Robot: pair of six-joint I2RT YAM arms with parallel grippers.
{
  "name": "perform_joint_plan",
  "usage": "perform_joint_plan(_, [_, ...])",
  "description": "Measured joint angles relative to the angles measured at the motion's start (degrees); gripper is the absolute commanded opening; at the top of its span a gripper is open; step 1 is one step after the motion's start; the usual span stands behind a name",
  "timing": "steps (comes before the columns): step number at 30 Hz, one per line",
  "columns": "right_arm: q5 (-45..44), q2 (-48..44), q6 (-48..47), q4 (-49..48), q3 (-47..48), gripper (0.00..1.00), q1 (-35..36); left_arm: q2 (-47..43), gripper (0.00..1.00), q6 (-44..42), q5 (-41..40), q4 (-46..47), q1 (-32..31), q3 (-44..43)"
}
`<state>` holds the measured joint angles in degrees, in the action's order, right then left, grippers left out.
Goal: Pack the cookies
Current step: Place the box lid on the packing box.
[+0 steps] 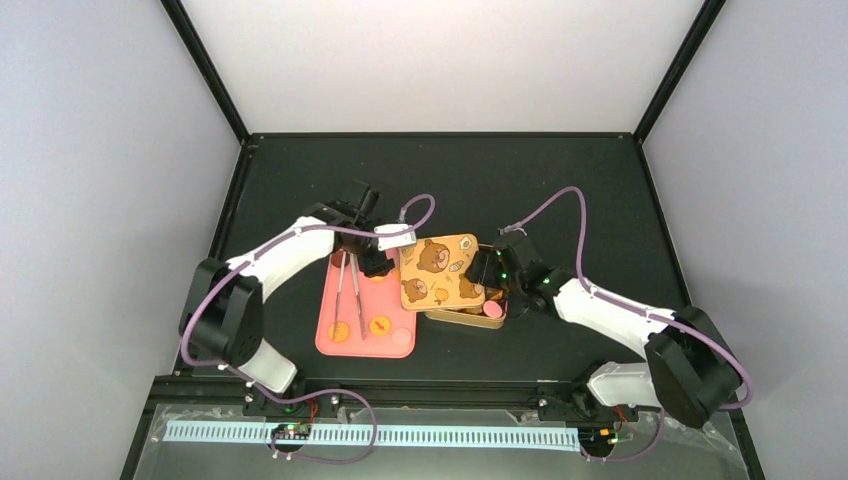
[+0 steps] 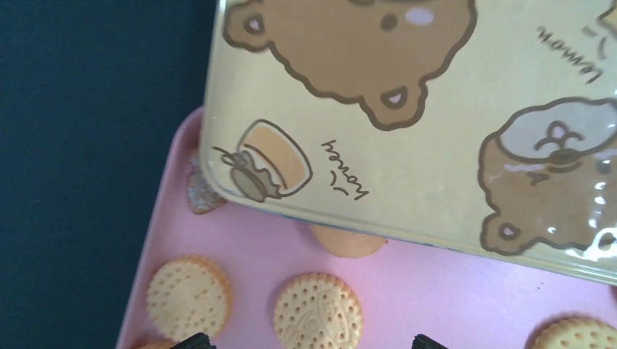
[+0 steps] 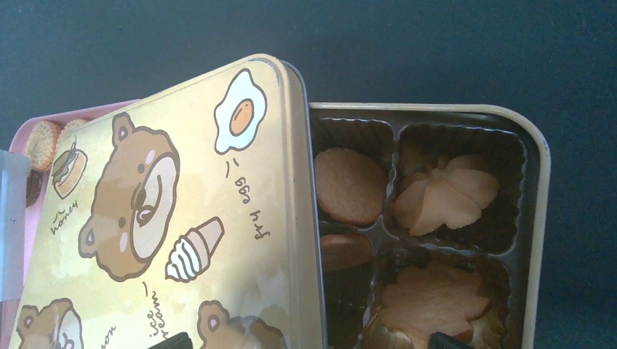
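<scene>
Round golden cookies (image 2: 318, 313) lie on a pink tray (image 2: 451, 283); another (image 2: 189, 297) sits to its left, and a dark one (image 2: 200, 196) is half under the tin's lid. The yellow bear-print lid (image 1: 440, 268) lies askew over the open tin (image 3: 537, 218), one corner overhanging the tray. Flower-shaped and round cookies (image 3: 444, 200) fill the tin's dark compartments. My left gripper (image 2: 311, 342) is open above the tray cookie, touching nothing. My right gripper (image 3: 309, 342) is open, straddling the lid's edge (image 3: 302, 218).
Metal tongs (image 1: 348, 285) lie lengthwise on the pink tray (image 1: 330, 345), with a pink cookie (image 1: 401, 338) at its near corner. Another pink cookie (image 1: 492, 310) shows in the tin's near end. Black side rails border the table.
</scene>
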<state>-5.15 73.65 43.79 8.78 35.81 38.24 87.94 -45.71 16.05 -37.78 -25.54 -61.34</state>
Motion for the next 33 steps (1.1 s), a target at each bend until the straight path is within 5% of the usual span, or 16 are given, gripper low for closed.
perform_joint_plan(13, [0.8, -5.2, 1.2, 2.0, -1.4, 0.86, 0.0, 10.1, 0.7, 1.0, -1.3, 4.0, -5.4, -1.6])
perform_joint_plan(33, [1.8, -12.6, 0.8, 5.7, -3.2, 0.86, 0.0, 12.6, 0.7, 0.7, -4.6, 6.4, -8.3, -3.4])
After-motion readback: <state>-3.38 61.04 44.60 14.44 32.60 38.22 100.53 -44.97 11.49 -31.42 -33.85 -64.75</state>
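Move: The box lid lies crooked on the packing box, its middle about 10 cm to the left hand's right, 1 cm back and 5 cm below; the box itself is some 15 cm right, 4 cm back and 7 cm below that hand. The pink tray is about 5 cm left of the left hand, 5 cm back and 9 cm below. From the right hand, the lid's middle is about 8 cm left, 1 cm back, 3 cm below. Down about 5 cm beside the lid, then right about 5 cm in all, goes the left hand, fingers staying open, until its fingertips meet the lid's left edge and push it along over the box. Meanwhile the right hand, wide open, rises and draws back, nearly 3 cm each way, easing off the lid's right side. ##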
